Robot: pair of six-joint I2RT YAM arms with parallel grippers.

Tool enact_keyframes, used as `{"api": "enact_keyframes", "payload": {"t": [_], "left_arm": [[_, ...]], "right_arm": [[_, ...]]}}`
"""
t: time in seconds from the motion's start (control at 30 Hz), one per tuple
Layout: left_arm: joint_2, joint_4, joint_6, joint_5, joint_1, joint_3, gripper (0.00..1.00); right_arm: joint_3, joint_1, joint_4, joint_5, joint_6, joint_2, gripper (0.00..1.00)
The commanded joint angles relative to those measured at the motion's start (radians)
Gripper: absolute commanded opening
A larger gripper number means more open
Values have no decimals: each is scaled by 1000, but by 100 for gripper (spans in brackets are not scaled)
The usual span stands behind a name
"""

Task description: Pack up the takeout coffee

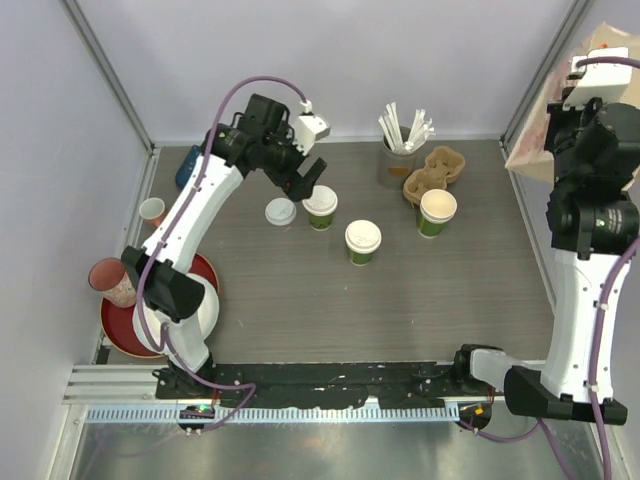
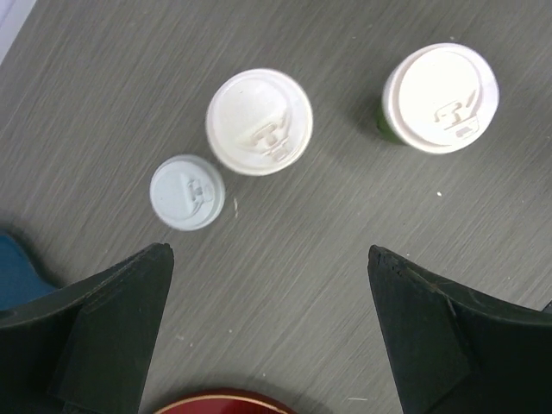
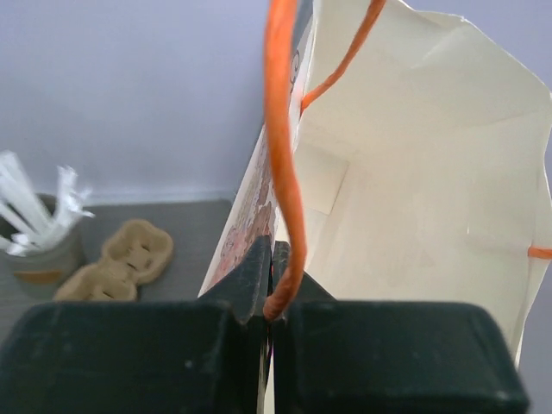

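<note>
Three green takeout cups stand mid-table. One lidded cup (image 1: 320,207) (image 2: 259,121) is just below my left gripper (image 1: 308,182) (image 2: 269,252), which hangs open and empty above the table. A second lidded cup (image 1: 363,241) (image 2: 442,97) stands nearer the middle. A third cup (image 1: 437,212) stands next to the pulp cup carrier (image 1: 435,172) (image 3: 116,263). A loose white lid (image 1: 280,211) (image 2: 187,191) lies flat on the table. My right gripper (image 3: 274,259) is shut on the rim of a white paper bag (image 1: 540,125) (image 3: 414,207) with orange handles (image 3: 280,155), held up at the far right.
A holder of wrapped straws (image 1: 400,140) (image 3: 39,224) stands at the back. A red plate (image 1: 120,335) with a white bowl (image 1: 205,305), a pink cup (image 1: 112,282), a small cup (image 1: 152,211) and a blue object (image 1: 188,168) are on the left. Walls enclose the table.
</note>
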Motion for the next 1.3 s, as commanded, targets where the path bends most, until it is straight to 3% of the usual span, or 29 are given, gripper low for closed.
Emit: {"api": "enact_keyframes", "payload": {"t": [0.0, 0.13, 0.17, 0.27, 0.4, 0.47, 0.63, 0.7, 0.73, 0.77, 0.8, 0.83, 0.9, 0.97, 1.13, 1.27], "left_arm": [[-119, 24, -76, -26, 88, -43, 100], [-278, 50, -97, -51, 200, -128, 100], [-304, 53, -96, -54, 221, -164, 100], [-409, 55, -103, -86, 318, -220, 100], [-522, 79, -131, -92, 506, -254, 100], [-568, 84, -136, -94, 597, -262, 100], [-587, 44, -145, -97, 659, -273, 100], [-579, 26, -162, -94, 672, -274, 100], [-578, 21, -168, -81, 672, -279, 100], [-574, 17, -179, -75, 674, -277, 100], [-568, 11, -183, -66, 674, -277, 100], [-565, 4, -188, -58, 674, -271, 100], [-562, 0, -189, -67, 676, -267, 100], [-568, 1, -189, -84, 677, -270, 100], [-607, 21, -177, -133, 700, -254, 100], [-617, 32, -162, -184, 720, -248, 100]], "right_arm": [[121, 8, 92, -406, 16, -71, 1], [201, 9, 146, -772, 134, -90, 1], [197, 9, 173, -904, 222, -96, 1], [109, 9, 331, -1078, 370, -150, 1], [-47, 9, 667, -1203, 627, -222, 1], [-78, 9, 718, -1225, 689, -220, 1], [-139, 20, 865, -1249, 852, -167, 1], [-129, 81, 797, -1234, 823, -138, 1], [-86, 128, 714, -1175, 683, -119, 1], [-46, 288, 603, -1103, 579, -60, 1], [0, 383, 363, -1029, 448, -23, 1], [105, 504, 260, -846, 256, 29, 1], [205, 747, 81, -702, 112, 161, 1], [270, 813, 57, -602, 23, 208, 1], [284, 864, 39, -587, -48, 284, 1], [191, 959, -20, -585, -201, 274, 1]]}}
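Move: The right hand, high at the right with the paper bag already pinched, has the near lidded cup about 32 cm to its left, 2 cm farther out and some 44 cm below. The far lidded cup stands around 10 cm left of that one and 9 cm farther out; the open cup is 14 cm left of this hand and 9 cm ahead. From the left hand the near lidded cup lies 13 cm right, 4 cm back and 22 cm below, and the red tray 33 cm left and 16 cm back. Keeping the bag's rim pinched in its shut fingers, the right hand swings it about 43 cm left across the table towards the lidded cups, first rising and drawing back, then coming forward and sinking roughly 15 cm from its peak, turning nearly 90 degrees counter-clockwise. The left hand, open and empty, clears off some 29 cm left and 10 cm up, over the tray. ##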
